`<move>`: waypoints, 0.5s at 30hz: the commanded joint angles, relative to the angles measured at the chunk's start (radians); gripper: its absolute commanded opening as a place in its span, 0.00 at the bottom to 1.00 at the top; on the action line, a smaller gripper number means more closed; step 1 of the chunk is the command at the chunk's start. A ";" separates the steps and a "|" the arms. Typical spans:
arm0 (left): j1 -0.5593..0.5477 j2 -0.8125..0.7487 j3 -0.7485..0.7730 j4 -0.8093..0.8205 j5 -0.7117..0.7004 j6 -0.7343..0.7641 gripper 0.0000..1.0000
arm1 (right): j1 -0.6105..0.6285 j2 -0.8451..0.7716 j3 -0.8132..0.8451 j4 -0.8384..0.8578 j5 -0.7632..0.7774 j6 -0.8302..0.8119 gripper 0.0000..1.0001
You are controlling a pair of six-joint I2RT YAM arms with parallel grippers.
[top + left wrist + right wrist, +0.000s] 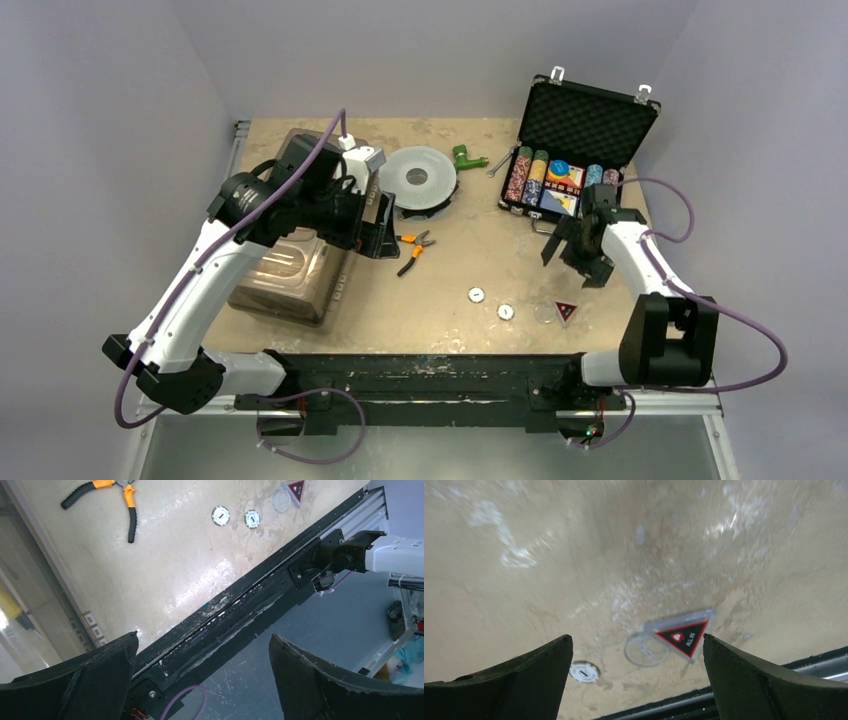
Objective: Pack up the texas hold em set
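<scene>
The black briefcase [588, 118] stands open at the back right, holding multicoloured chip rows [530, 176] and a card deck [564, 186]. Near the front edge lie two white round buttons [476, 294] [506, 312], a clear disc [543, 313] and a triangular button [566, 311]. My right gripper [577, 260] hangs open and empty just in front of the case. From its wrist the triangular button [684, 635], clear disc [646, 651] and one white button [584, 672] show below the gripper [637, 637]. My left gripper [372, 232] is open and empty beside the bin, and its wrist view [204, 636] looks past the table edge.
A large clear plastic bin [290, 275] sits at the left under the left arm. A round grey spool [418, 178], a green fitting [465, 157] and a wrench [497, 166] lie at the back. Orange-handled pliers [413, 251] [117, 495] lie mid-table. The black rail [420, 375] runs along the near edge.
</scene>
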 commanded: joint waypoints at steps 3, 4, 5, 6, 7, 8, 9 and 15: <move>-0.022 -0.013 -0.032 0.036 0.043 -0.029 0.98 | 0.002 -0.154 -0.146 -0.072 -0.076 0.056 0.99; -0.023 -0.013 -0.034 0.037 0.043 -0.029 0.98 | 0.002 -0.164 -0.168 -0.062 -0.097 0.062 0.99; -0.026 -0.012 -0.032 0.037 0.043 -0.029 0.98 | 0.002 -0.162 -0.188 -0.062 -0.100 0.062 0.99; -0.028 -0.011 -0.030 0.037 0.043 -0.029 0.98 | 0.002 -0.153 -0.197 -0.063 -0.102 0.058 0.99; -0.030 -0.010 -0.029 0.037 0.045 -0.029 0.98 | 0.003 -0.144 -0.205 -0.065 -0.093 0.060 0.99; -0.035 -0.010 -0.028 0.036 0.045 -0.029 0.98 | 0.002 -0.141 -0.213 -0.060 -0.083 0.069 0.99; -0.036 -0.011 -0.030 0.035 0.044 -0.028 0.98 | 0.002 -0.142 -0.223 -0.049 -0.084 0.086 0.99; -0.042 -0.024 -0.029 0.028 0.026 -0.020 0.98 | 0.001 -0.166 -0.263 -0.030 0.007 0.179 0.96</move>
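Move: Nearly under the empty right hand and about 7 cm back towards the robot lies the triangular ALL IN marker, roughly 1 cm to the hand's right and 8 cm below. The clear dealer disc sits level with the marker, about 5 cm to its left; the near white chip is some 14 cm left of the marker, also level. From the left hand, the marker is around 45 cm to the right, 1 cm ahead and 31 cm lower. Drawing back from the case, the right hand comes about 8 cm towards its base, quickly at first and then easing, and sinks some 4 cm towards the triangular ALL IN marker. The wrist tips roughly 10 degrees so that the fingers point more nearly straight down; they stay wide open and touch nothing. ##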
